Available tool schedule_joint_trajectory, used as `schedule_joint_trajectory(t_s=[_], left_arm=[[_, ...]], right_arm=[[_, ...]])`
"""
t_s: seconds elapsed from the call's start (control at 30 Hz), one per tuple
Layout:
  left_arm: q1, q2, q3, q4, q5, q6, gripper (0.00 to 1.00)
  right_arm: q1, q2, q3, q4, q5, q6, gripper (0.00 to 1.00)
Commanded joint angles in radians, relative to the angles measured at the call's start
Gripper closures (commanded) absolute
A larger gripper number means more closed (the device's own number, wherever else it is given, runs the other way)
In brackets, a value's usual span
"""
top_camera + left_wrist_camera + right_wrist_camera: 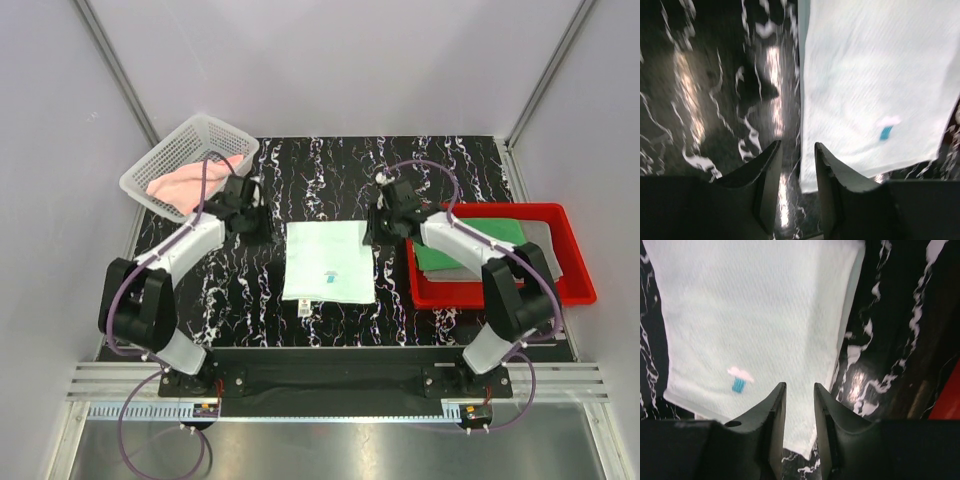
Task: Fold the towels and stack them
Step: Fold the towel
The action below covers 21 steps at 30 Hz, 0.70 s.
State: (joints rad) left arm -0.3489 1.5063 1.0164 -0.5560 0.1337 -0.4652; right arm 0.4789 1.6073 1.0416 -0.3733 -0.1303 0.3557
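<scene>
A pale mint-white towel (328, 262) lies flat in the middle of the black marbled table, with a small blue mark (738, 385) on it. My left gripper (256, 216) hovers at the towel's far left corner (812, 175), jaws apart with nothing between them (797, 146). My right gripper (378, 224) hangs over the far right corner (805, 440), also open and empty (799, 385). A pink towel (192, 181) lies in the white mesh basket (160, 160). Dark green (450, 256) and grey (547, 246) towels lie in the red tray (578, 291).
The basket stands at the table's far left corner, close behind my left arm. The red tray sits along the right edge, under my right forearm. A small white tag (305, 308) sticks out at the mint towel's near edge.
</scene>
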Motion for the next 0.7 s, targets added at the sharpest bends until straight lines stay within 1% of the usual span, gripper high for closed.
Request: schedule_joint_trajectory(t_s=[0.0,0.07,0.1,0.3,0.47,0.67], left_arm=[[0.06,0.098,0.135,0.088,0.11,0.052,0.63],[0.085,0.178,0.178,0.114,0.144,0.062,0.64],[0.091,0.202,0.224,0.119,0.171,0.078,0.64],[0.103,0.377,0.353,0.146,0.259,0.115,0.66],[0.103,0.483,0.43,0.146,0.291,0.117,0.67],[0.103,0.54,0.461,0.145,0.293,0.126,0.67]], right_arm=[[-0.052,0.112,0.156,-0.024,0.063,-0.055,0.65],[-0.071,0.16,0.205,-0.029,0.049,-0.07,0.66],[-0.08,0.202,0.25,-0.03,0.043,-0.076,0.65],[-0.126,0.325,0.376,-0.052,-0.028,-0.095,0.64],[-0.137,0.37,0.403,-0.036,-0.072,-0.089,0.64],[-0.137,0.416,0.435,-0.024,-0.106,-0.081,0.64]])
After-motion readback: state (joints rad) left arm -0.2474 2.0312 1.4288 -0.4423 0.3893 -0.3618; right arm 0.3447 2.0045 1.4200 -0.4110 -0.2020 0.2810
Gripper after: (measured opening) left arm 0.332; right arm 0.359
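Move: The white towel's far left corner is about 13 cm ahead of the left hand, 4 cm to its right and some 7 cm below; from that hand, the care tag on the towel's near edge lies roughly 9 cm back and 7 cm right, and the white basket about 25 cm ahead and 15 cm left. The right hand has the towel's far right corner about 12 cm straight ahead and 6 cm below, with the red bin's middle some 4 cm ahead and 25 cm to its right. Both hands, empty and partly open, sweep quickly forward above the towel's two sides towards its far corners, the left about 12 cm and bearing 3 cm or so to its right, the right about 10 cm and nearly straight. After a small rise early on they slow and sink to end about 4 cm lower than they began, fingers just short of and above the corners, the left wrist rolling its left side down some 10 degrees while neither gripper closes and no touch shows. ##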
